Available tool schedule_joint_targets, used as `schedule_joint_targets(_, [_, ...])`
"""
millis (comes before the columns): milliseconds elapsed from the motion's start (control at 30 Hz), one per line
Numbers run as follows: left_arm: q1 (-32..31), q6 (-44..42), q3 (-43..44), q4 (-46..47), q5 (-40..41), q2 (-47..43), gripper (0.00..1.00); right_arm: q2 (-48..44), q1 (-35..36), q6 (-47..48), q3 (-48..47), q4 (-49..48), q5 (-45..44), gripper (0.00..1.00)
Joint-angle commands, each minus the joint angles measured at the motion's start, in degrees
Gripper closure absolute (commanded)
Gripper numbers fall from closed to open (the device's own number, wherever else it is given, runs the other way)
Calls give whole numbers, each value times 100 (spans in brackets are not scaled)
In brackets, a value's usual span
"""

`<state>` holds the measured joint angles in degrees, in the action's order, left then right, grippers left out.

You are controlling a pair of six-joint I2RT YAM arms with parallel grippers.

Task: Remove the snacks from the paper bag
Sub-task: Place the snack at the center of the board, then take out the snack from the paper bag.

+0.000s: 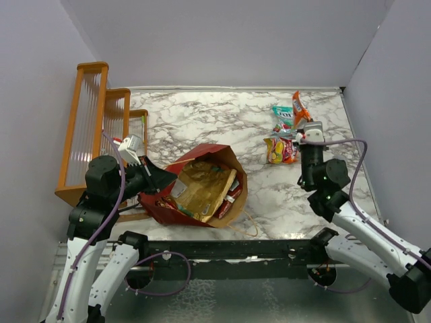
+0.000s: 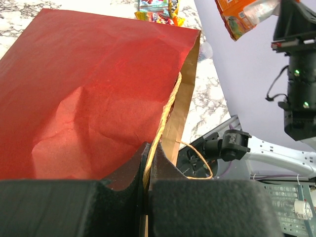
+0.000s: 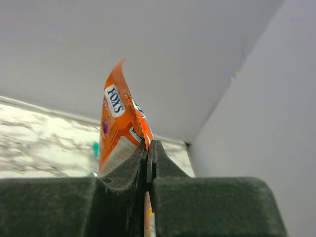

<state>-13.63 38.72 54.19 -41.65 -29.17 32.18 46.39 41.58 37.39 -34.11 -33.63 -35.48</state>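
Note:
The dark red paper bag (image 1: 219, 156) stands upright with its mouth open upward. Inside it show a golden-brown chip bag (image 1: 202, 192) and small red packets (image 1: 233, 192). My left gripper (image 1: 159, 179) is shut on the bag's rim and twisted tan handle (image 2: 167, 111) at the left edge; the left wrist view shows the bag's red outside (image 2: 89, 94). My right gripper (image 1: 308, 132) is shut on an orange snack packet (image 1: 299, 108), held upright above the marble; the packet (image 3: 117, 131) rises from the gripper (image 3: 149, 146). A teal-white pouch (image 1: 283, 116) and a red-yellow candy pack (image 1: 280, 150) lie beside it.
An orange wooden rack (image 1: 94, 128) stands along the left edge, just behind my left arm. Grey walls close in the marble table (image 1: 202, 121) at the back and right. The bag's loose second handle (image 1: 248, 227) trails near the front edge.

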Motion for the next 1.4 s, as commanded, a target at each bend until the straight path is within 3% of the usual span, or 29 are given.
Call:
schedule_joint_targets(0, [-17, 46, 193, 179, -206, -45, 100, 265, -1123, -1097, 126, 111, -46, 99])
schedule_joint_targets(233, [-17, 94, 353, 661, -630, 92, 100, 1460, -2249, -1286, 309, -55, -240, 98])
schedule_joint_targets(400, [-17, 287, 140, 1297, -1176, -15, 100, 2308, -2348, -2017, 312, 229, 122, 99])
schedule_joint_targets(567, [-17, 529, -304, 1832, -1706, -261, 100, 2834, -2348, -2777, 350, 589, 841, 99])
schedule_joint_targets(733, [-17, 668, -645, 2053, -2059, -500, 100, 2896, -2348, -3136, 404, 954, 2182, 99])
schedule_joint_targets(800, [-17, 657, -663, 2039, -2123, -561, 100, 2785, -2348, -3293, 477, 984, 2243, 91])
schedule_joint_targets(1000, [-12, 544, -636, 2030, -2202, -656, 100, 1735, -2348, -3404, 632, 1243, 2218, 54])
schedule_joint_targets(1167, [-17, 340, -658, 2062, -2154, -821, 100, 574, -2347, -3217, 584, 1609, 3600, 43])
schedule_joint_targets(1367, [-17, 230, -930, 2059, -2011, -1138, 100, -384, -2318, -2900, 747, 1475, 6996, 39])
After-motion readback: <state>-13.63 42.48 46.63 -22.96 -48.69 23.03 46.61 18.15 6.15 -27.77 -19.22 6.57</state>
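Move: Over the right half of the table, the right hand holds the orange snack; its landing spot, at the red snack's right end, is about 9 cm ahead, 4 cm right and 28 cm below. The red snack's middle is some 8 cm straight ahead, the green one 19 cm ahead and 2 cm right, the yellow one 13 cm ahead and 10 cm right, all about 29 cm down. The left hand grips the paper bag's handle, the bag's middle 3 cm ahead, 6 cm right, 20 cm below. Sinking some 24 cm while reaching about 8 cm forward, the right hand swings right, then partly back left, tipping its fingers nearly 40 degrees down to the red snack's right end; there it opens, lets go of the orange snack, and withdraws up, left and back. Keeping the handle pinched, the left hand lifts, then draws back and slightly right, turning clockwise, tugging the paper bag towards the robot. ##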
